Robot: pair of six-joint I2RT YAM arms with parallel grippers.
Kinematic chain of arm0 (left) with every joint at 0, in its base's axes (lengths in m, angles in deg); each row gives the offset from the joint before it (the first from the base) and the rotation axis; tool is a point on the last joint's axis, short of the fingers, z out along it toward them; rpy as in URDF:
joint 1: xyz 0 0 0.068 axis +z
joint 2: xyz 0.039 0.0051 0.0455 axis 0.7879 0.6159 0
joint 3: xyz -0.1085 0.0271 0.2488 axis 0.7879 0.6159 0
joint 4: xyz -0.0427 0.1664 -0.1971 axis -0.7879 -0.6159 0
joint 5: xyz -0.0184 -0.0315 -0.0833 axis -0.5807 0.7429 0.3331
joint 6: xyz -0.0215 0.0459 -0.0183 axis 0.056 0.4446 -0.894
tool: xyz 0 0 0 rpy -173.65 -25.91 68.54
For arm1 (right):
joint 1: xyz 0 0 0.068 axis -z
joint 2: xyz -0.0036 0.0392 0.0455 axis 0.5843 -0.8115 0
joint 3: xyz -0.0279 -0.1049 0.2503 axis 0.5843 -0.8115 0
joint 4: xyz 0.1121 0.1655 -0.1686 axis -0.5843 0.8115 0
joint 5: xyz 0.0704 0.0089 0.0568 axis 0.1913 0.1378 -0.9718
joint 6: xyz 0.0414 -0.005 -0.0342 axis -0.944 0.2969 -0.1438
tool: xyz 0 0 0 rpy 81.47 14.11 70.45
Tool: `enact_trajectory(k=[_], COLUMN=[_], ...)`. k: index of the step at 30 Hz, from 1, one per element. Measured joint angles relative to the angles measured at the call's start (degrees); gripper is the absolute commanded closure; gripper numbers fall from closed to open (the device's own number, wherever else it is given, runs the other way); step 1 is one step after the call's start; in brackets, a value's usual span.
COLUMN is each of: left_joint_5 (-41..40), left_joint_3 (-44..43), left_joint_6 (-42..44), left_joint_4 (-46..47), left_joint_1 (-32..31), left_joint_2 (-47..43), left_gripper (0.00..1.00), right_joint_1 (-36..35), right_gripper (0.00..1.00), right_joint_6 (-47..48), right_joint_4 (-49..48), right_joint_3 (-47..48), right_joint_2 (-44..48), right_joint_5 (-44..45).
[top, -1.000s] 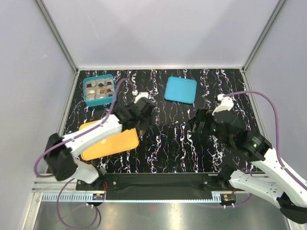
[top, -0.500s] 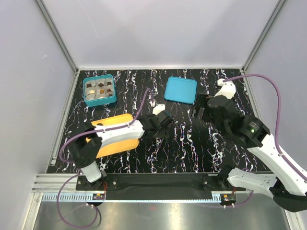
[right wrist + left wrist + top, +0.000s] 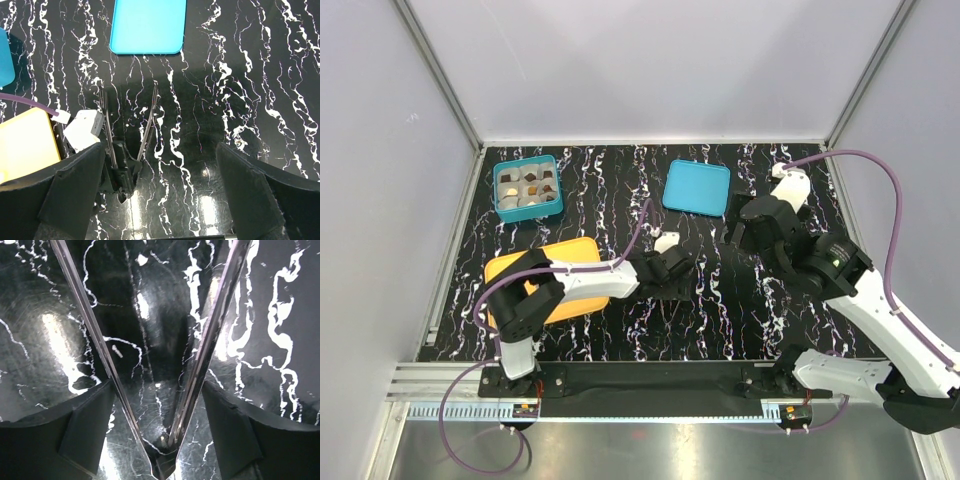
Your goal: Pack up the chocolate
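Observation:
The chocolate point(image 3: 529, 187) lies as tiny dark and cream pieces in the compartments of the teal box point(image 3: 501, 203) at the back left. My left gripper point(image 3: 692, 258) reaches low over the middle of the table, right of the orange tray point(image 3: 545, 283). Its long thin metal fingers point(image 3: 95, 325) stand open in a V with only black marble between them. The right wrist view shows the left gripper point(image 3: 129, 100) from above, short of the flat teal lid point(image 3: 147, 25). My right gripper point(image 3: 740, 228) hovers open and empty beside the lid point(image 3: 697, 187); its black fingers point(image 3: 75, 185) frame bare table.
White walls close the table in on three sides. A purple cable point(image 3: 620, 250) runs along the left arm over the tray. The black marbled table point(image 3: 650, 320) lies between the arms' bases and the two grippers.
My left arm swung from above the orange tray rightward and down to the table's middle, and its fingers spread wider. My right gripper drew back toward the lid.

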Motion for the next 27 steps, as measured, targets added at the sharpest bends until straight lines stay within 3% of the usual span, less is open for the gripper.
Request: enact_trajectory(k=[5,11,18,22,27], left_joint_5=[0.5,0.7,-5.7,-9.6,-14.1], left_joint_3=[0.0,-0.3,-9.8,-12.3,-8.5], left_joint_6=[-0.2,0.7,5.0,6.8,8.1], left_joint_4=[1.1,-3.3,-14.3,-17.2,-21.0], left_joint_1=[0.0,0.0,0.4,4.2,10.3], left_joint_2=[0.0,-3.6,-20.6,-33.4,-45.0], left_gripper=[0.01,0.01,0.01,0.01,0.01], right_joint_1=[0.0,0.0,0.8,8.0,19.0], right_gripper=[0.0,0.0,0.0,0.0,0.0], right_joint_6=[-0.4,0.0,4.2,8.5,11.2], right_joint_4=[-0.1,-2.5,-8.8,-14.5,-20.4], right_joint_3=[0.0,-1.7,-4.8,-4.6,-2.5], right_joint_2=[0.0,1.5,1.7,-3.2,-12.1], right_joint_5=[-0.6,-2.4,-2.3,-6.1,-14.9])
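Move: The long tweezers lie between my left pads, their legs running forward, middle roughly 3 cm ahead and practically at table height; the orange tray is some 28 cm left and 2 cm ahead of that hand. From my right hand, the blue lid is about 30 cm ahead, 4 cm left and 29 cm below; the tweezers' middle is level with it, about 11 cm left and equally far down. I open my left fingers the last quarter so the pads come free of the tweezers' legs, then lift that hand fast, nearly 30 cm straight off the table, swinging it some 15 cm left as the fingers tip up towards forward. As it clears, my right hand, jaws wide open, reaches about 10 cm forward and slightly down towards the blue lid. ##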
